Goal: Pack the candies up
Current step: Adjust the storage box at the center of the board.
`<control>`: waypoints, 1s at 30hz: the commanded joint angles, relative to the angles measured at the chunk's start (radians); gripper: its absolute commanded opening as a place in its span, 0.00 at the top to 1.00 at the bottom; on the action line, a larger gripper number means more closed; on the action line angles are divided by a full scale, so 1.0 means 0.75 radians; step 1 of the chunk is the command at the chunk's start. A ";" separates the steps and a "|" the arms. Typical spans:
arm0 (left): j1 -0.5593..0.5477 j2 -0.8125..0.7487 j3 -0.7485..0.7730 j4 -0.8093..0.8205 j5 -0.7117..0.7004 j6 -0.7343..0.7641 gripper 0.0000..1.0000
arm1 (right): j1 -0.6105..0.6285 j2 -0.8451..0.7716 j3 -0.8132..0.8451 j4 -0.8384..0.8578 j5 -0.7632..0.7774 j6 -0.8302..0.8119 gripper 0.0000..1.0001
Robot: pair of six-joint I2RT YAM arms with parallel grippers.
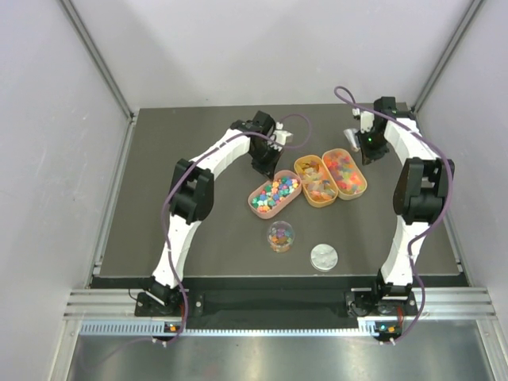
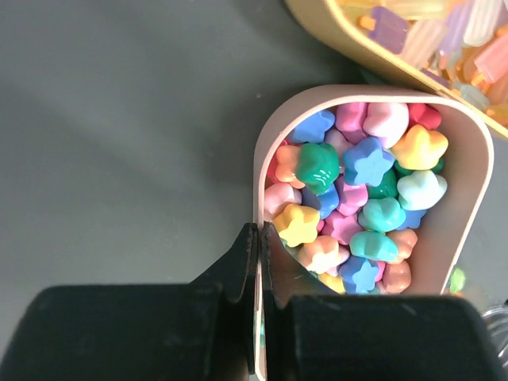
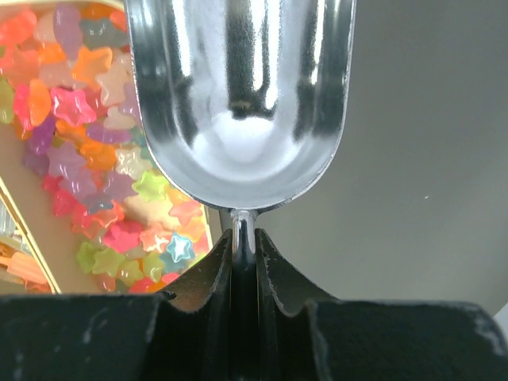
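Three oval trays, one pink and two yellow-orange, hold the candies. The left tray is full of pastel star-shaped candies. My left gripper is shut on that tray's thin rim, one finger outside and one inside; from above, the left gripper sits at the tray's far end. My right gripper is shut on the handle of a silver metal scoop, whose bowl is empty. The scoop hangs beside the right tray, which holds translucent star candies. In the top view the right gripper is to the right of that tray.
The middle tray of pale orange pieces lies between the other two, touching them. A small round clear jar with a few coloured candies inside stands in front of the trays. Its silver lid lies flat to the jar's right.
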 commanded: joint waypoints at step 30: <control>0.135 -0.185 -0.205 0.201 -0.086 -1.322 1.00 | -0.018 -0.182 -0.108 0.086 -0.034 0.063 1.00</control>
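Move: The left hand already grips the forward-left long rim of the pink storage box, whose middle lies about 4 cm back, 1 cm right and 3 cm below it. The orange box is 13 cm to this hand's right, level with it; the yellow box is 22 cm right and 2 cm farther out, and the clear jar 16 cm back and 3 cm right. From the right hand, holding the scoop, the pink box lies roughly 26 cm left, 10 cm back and 6 cm below. Keeping the pink box's long wall pinched, the left hand draws it about 4.5 cm to the left, away from the orange box, starting before it also goes forward and up by some 2 cm each. All the while the wrist turns counter-clockwise, about 50 degrees in all and faster towards the end, when the hand stops going left, tips its fingertips somewhat back towards the base and begins to sink again. ##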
